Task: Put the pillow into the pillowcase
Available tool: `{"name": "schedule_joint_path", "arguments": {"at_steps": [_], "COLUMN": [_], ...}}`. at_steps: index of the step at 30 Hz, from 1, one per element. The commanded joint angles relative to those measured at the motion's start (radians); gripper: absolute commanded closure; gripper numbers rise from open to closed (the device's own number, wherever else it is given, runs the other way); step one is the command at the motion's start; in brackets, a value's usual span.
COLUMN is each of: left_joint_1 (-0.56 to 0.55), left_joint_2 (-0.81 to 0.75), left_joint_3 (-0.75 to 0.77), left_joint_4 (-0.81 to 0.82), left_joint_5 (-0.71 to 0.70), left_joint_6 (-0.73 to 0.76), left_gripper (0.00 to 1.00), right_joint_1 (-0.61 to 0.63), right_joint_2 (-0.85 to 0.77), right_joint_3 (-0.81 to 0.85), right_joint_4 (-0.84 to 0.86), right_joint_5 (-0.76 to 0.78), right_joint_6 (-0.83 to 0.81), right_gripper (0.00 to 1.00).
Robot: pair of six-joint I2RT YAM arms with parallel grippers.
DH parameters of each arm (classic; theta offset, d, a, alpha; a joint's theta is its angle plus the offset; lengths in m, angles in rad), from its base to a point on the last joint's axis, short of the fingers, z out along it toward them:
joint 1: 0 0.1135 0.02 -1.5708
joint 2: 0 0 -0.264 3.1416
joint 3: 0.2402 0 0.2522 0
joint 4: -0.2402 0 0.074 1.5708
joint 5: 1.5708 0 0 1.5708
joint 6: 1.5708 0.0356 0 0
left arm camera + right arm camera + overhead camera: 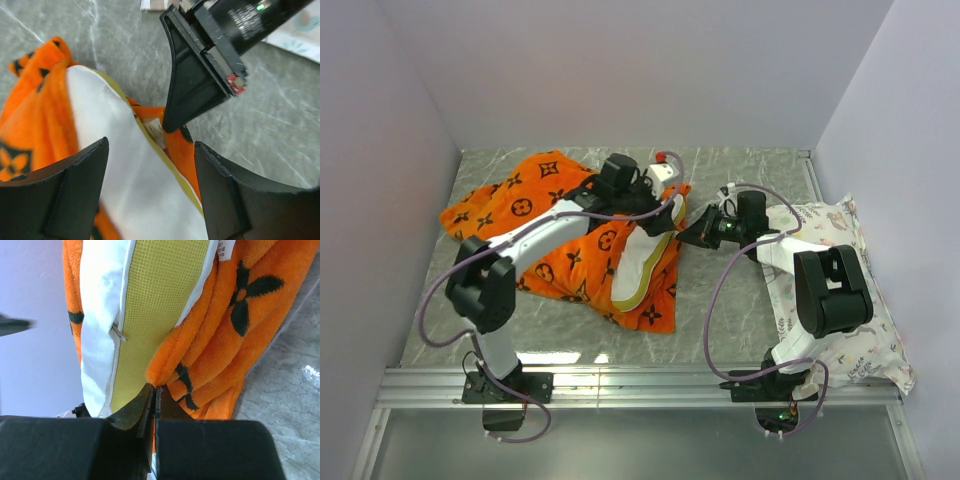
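The orange pillowcase [535, 215] with black marks lies crumpled at the left middle of the table. The white pillow [640, 265] with its yellow band sticks partly out of the case's right side. My left gripper [150, 150] hovers open over the pillow [125, 170], one finger on each side, with the pillowcase [40, 115] around it. My right gripper [155, 387] is shut on the pillowcase's edge [235, 340] beside the pillow's yellow mesh band [155, 300]. In the top view the right gripper [685, 237] meets the case's right edge, close to the left gripper [665, 195].
A white pillow printed with plants [840, 300] lies along the right side under the right arm. Grey walls close in the table on the left, back and right. The right gripper's black body [192, 95] sits just ahead of my left fingers.
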Motion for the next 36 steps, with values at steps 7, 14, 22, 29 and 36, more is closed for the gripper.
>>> {"name": "schedule_joint_path", "arguments": {"at_steps": [7,14,22,29,36], "left_joint_1": [-0.055,-0.017,0.109,0.074,0.047], "left_joint_2": [0.209,0.188,-0.047,-0.006,0.062], "left_joint_3": [0.080,0.107,-0.031,-0.165,-0.326], "left_joint_4": [0.077,-0.020,-0.473,-0.581,-0.477], "left_joint_5": [-0.340,-0.313,0.071,0.094,0.037], "left_joint_6": [0.090,0.164,0.665,0.805,0.905], "left_gripper": [0.26,0.90,1.00,1.00,1.00], "right_joint_1": [0.003,-0.001,-0.056,-0.063,-0.087], "right_joint_2": [-0.039,-0.053,-0.025,-0.066,-0.163], "right_joint_3": [0.009,-0.004,0.019,0.042,0.070], "right_joint_4": [-0.023,-0.063,0.020,0.078,0.123], "right_joint_5": [-0.040,0.019,-0.014,-0.060,-0.072], "right_joint_6": [-0.020,-0.052,0.017,0.075,0.135], "right_gripper": [1.00,1.00,1.00,1.00,1.00]}}
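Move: The pillow's far end, which my open left hand goes for, is about 4 cm ahead, 1 cm right and 9 cm below. The pillow's middle lies some 6 cm back, 4 cm left and 12 cm down. The case rim is about 2 cm back, 3 cm right and 9 cm down from my left hand, already pinched in my right, which has that pillow end roughly 6 cm ahead, 1 cm left, about level. I drop my open left hand about 9 cm and slightly forward onto the pillow's far end, pinch its cover, and pull it some 8 cm left while lifting. Then I swing back and down steeply towards the inside of the case, turning the wrist about 30 degrees clockwise and tipping the fingers steeper. My right hand keeps its pinch on the rim, finally lifting it about 3 cm. ##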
